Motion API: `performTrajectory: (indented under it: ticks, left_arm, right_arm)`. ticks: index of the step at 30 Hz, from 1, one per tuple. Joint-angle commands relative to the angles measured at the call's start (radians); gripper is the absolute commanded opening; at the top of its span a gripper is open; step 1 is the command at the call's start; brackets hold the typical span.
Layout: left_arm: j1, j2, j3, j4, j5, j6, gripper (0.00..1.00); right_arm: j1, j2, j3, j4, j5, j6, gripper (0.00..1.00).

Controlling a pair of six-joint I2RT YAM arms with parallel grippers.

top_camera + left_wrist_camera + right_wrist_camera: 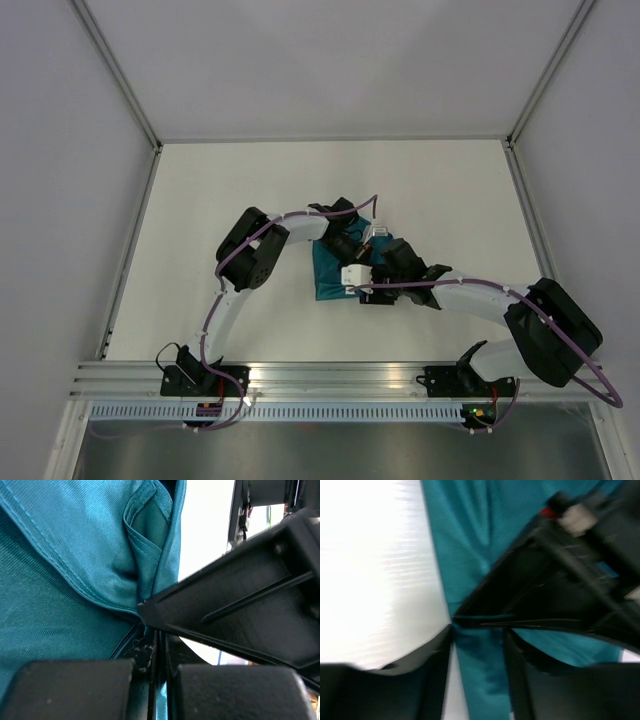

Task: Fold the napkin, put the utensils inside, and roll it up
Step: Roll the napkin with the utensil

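The teal napkin lies bunched on the white table between both arms, mostly covered by them. My left gripper is shut on the napkin; in the left wrist view a sliver of napkin is pinched between its closed fingers. My right gripper meets it from the right. In the blurred right wrist view its jaws stand apart, straddling a strip of the napkin at its edge, tips close to the left gripper's tips. The utensils are out of view.
The white table is walled by pale panels at back and sides. A metal rail with the arm bases runs along the near edge. The right finger crosses close over the left wrist view.
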Motion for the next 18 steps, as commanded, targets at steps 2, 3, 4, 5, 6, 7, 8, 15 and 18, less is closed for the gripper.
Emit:
performTrajectory:
  ticks: [2, 3, 4, 5, 6, 7, 8, 15, 18]
  left_arm:
    - [0.009, 0.054, -0.017, -0.044, -0.121, 0.016, 0.12]
    - [0.010, 0.048, -0.016, -0.044, -0.118, 0.016, 0.18]
    - [0.012, 0.040, -0.017, -0.043, -0.118, 0.018, 0.22]
    - [0.013, 0.019, -0.017, -0.035, -0.118, 0.020, 0.27]
    - [0.015, 0.005, -0.020, -0.018, -0.121, 0.017, 0.29]
    - [0.016, -0.011, -0.022, -0.003, -0.122, 0.013, 0.31]
    - [0.019, -0.043, -0.023, 0.012, -0.124, 0.000, 0.33]
    - [0.033, -0.171, -0.036, 0.133, -0.130, -0.063, 0.50]
    - [0.044, -0.211, -0.048, 0.181, -0.157, -0.103, 0.47]
  right_arm:
    - [0.004, 0.037, -0.004, -0.001, 0.040, -0.019, 0.38]
    - [0.004, 0.042, -0.002, -0.010, 0.041, -0.022, 0.31]
    - [0.004, 0.053, 0.005, -0.019, 0.041, -0.025, 0.29]
    - [0.006, 0.057, 0.010, -0.027, 0.040, -0.027, 0.27]
    - [0.004, 0.062, 0.013, -0.045, 0.032, -0.028, 0.25]
    - [0.006, 0.067, 0.021, -0.056, 0.029, -0.033, 0.24]
    - [0.004, 0.070, 0.027, -0.070, 0.023, -0.036, 0.24]
    - [-0.007, 0.105, 0.076, -0.169, -0.041, -0.047, 0.20]
    - [-0.016, 0.142, 0.122, -0.230, -0.083, -0.060, 0.19]
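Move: My shut left fingers still pinch the near, rolled edge of the napkin right at their pads. My right fingers straddle the same roll, which lies about 1 cm below and 1 cm left of that hand. The flat part of the napkin is centred some 7 cm ahead and 3 cm left of my left hand, or 6 cm ahead and 5 cm left of my right. The near left corner is 11 cm left and 2 cm back of my left hand. I take over the napkin roll with my right hand: it sinks barely a centimetre and closes its fingers, pinching the roll just beside the left fingertips. Meanwhile my left fingers open about halfway and let go, then that hand eases forward about 3 cm and up some 2 cm off the roll, tilting slightly. ##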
